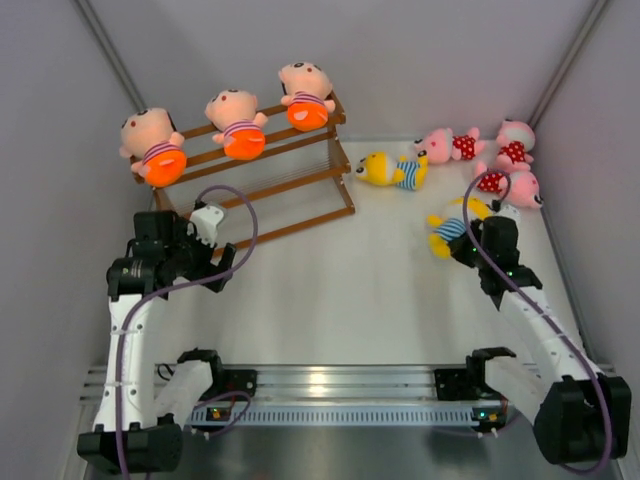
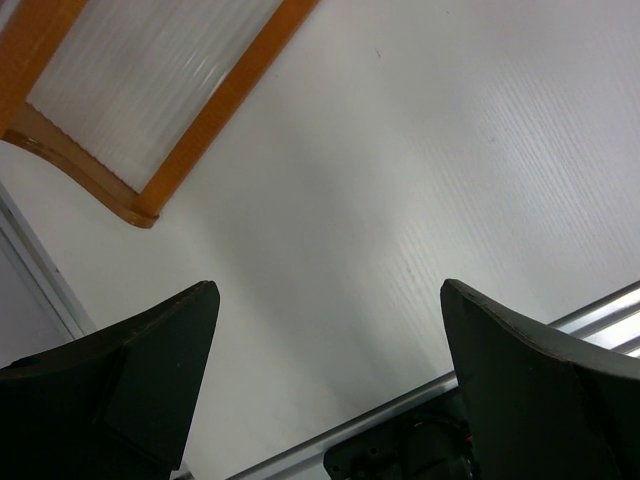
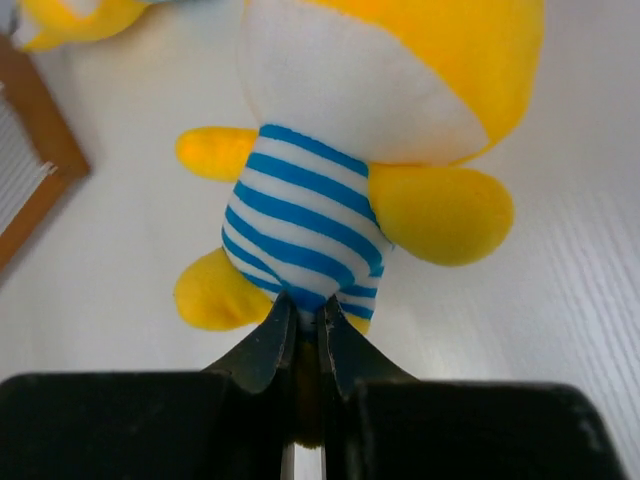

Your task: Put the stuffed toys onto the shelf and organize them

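The brown stepped shelf [image 1: 290, 185] stands at the back left, with three peach-faced stuffed toys in orange shorts [image 1: 237, 124] along its top tier. My right gripper [image 3: 303, 315] is shut on the lower hem of a yellow toy in a blue-striped shirt [image 3: 310, 220], which is held above the table at the right [image 1: 450, 226]. Another yellow toy [image 1: 390, 170] lies beside the shelf's right end. Three pink toys in polka-dot dresses [image 1: 505, 160] are bunched at the back right. My left gripper [image 2: 330, 300] hangs open over bare table in front of the shelf [image 2: 215, 110], holding nothing.
White walls enclose the table on the left, back and right. A metal rail [image 1: 340, 385] with both arm bases runs along the near edge. The shelf's lower corner [image 3: 45, 130] shows at the left of the right wrist view.
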Tool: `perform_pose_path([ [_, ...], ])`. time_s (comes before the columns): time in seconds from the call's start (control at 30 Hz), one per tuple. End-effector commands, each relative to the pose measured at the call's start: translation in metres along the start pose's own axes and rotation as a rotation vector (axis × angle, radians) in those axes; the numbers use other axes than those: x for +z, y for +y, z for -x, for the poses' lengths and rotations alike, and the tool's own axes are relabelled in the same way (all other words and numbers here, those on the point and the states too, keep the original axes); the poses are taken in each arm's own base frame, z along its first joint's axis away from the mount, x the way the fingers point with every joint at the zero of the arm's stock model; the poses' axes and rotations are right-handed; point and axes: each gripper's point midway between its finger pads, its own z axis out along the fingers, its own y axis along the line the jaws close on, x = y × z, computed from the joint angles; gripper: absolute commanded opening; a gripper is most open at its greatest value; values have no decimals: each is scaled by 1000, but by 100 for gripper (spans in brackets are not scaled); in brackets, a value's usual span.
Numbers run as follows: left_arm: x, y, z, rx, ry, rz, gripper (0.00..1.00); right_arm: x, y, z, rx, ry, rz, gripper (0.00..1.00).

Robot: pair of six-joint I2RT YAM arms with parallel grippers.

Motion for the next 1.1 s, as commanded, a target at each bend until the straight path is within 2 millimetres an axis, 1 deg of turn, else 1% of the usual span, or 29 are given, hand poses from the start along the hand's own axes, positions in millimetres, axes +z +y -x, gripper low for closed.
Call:
perform_pose_path([
  [0.0,-2,-6,-5,25,-2,-18,98,-45,97,23,-282,-56,338,0],
  [0.03,-1,-6,-6,27,4,-20,98,-52,112,19,-352,-54,396,0],
  [0.07,-2,-7,-6,26,1,-22,98,-62,133,12,-397,-31,483,0],
  [0.1,-3,-8,-6,29,-4,-23,98,-73,162,4,-461,-11,575,0],
  [0.17,-5,-8,-5,32,-11,-21,98,-86,195,0,-503,-5,692,0],
  [0.2,-6,-10,-6,35,-11,-23,98,-93,220,-8,-552,15,767,0],
  [0.27,-7,-11,-8,42,-6,-23,98,-98,247,-14,-596,18,833,0],
  [0.3,-8,-9,-10,43,0,-14,98,-98,273,-16,-617,22,876,0],
  [0.33,-9,-9,-11,45,-1,-5,98,-98,285,-18,-621,26,900,0],
  [0.37,-9,-8,-12,47,2,-3,98,-96,297,-18,-621,27,921,0],
  [0.4,-10,-7,-12,48,0,6,98,-90,317,-19,-617,39,950,0],
  [0.43,-10,-6,-12,48,5,14,98,-87,328,-20,-613,45,967,0],
  [0.47,-11,-5,-14,43,9,20,98,-90,346,-9,-603,27,998,0],
  [0.5,-10,-6,-15,44,11,20,98,-71,353,-22,-589,79,979,0],
  [0.57,-11,-8,-19,41,21,17,98,-59,365,-25,-577,106,979,0],
  [0.6,-10,-8,-22,38,31,14,98,-50,377,-27,-572,119,992,0],
  [0.63,-10,-8,-22,42,32,15,98,-45,382,-29,-571,120,993,0],
  [0.67,-10,-7,-24,41,40,21,98,-45,392,-23,-566,102,1003,0],
  [0.7,-9,-7,-26,41,46,23,98,-35,396,-32,-569,119,996,0],
  [0.77,-9,-4,-28,41,60,33,98,-30,406,-31,-566,103,1000,0],
  [0.8,-8,-4,-29,44,65,31,98,-22,410,-36,-553,103,1003,0],
  [0.87,-9,-6,-27,45,69,18,98,-17,419,-34,-530,86,1015,0],
  [0.9,-9,-7,-26,41,72,7,98,-11,421,-38,-522,92,1011,0],
  [1.07,-13,-6,-20,45,55,14,98,-3,430,-37,-496,91,1011,0],
])
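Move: The yellow toy is already pinched by a leg in the right hand. The free shelf space it goes to, right end below the top row, lies about 40 cm left, 16 cm ahead and 8 cm higher. Above that space, the nearest orange-shorts toy sits some 36 cm left, 27 cm ahead and 22 cm up; the other yellow toy is 17 cm left, 21 cm ahead and 7 cm lower. From the left hand, the space is about 25 cm ahead, 17 cm right and 3 cm lower. The striped yellow toy is carried fast towards the shelf by the right hand, first left and up, then bending forward as it slows: some 36 cm left, 11 cm forward and 10 cm higher, after a crest and slight dip. The wrist swings about 60 degrees counter-clockwise and its fingers, still shut on the leg, tip up a little. The left hand, open, eases slightly back and down. ##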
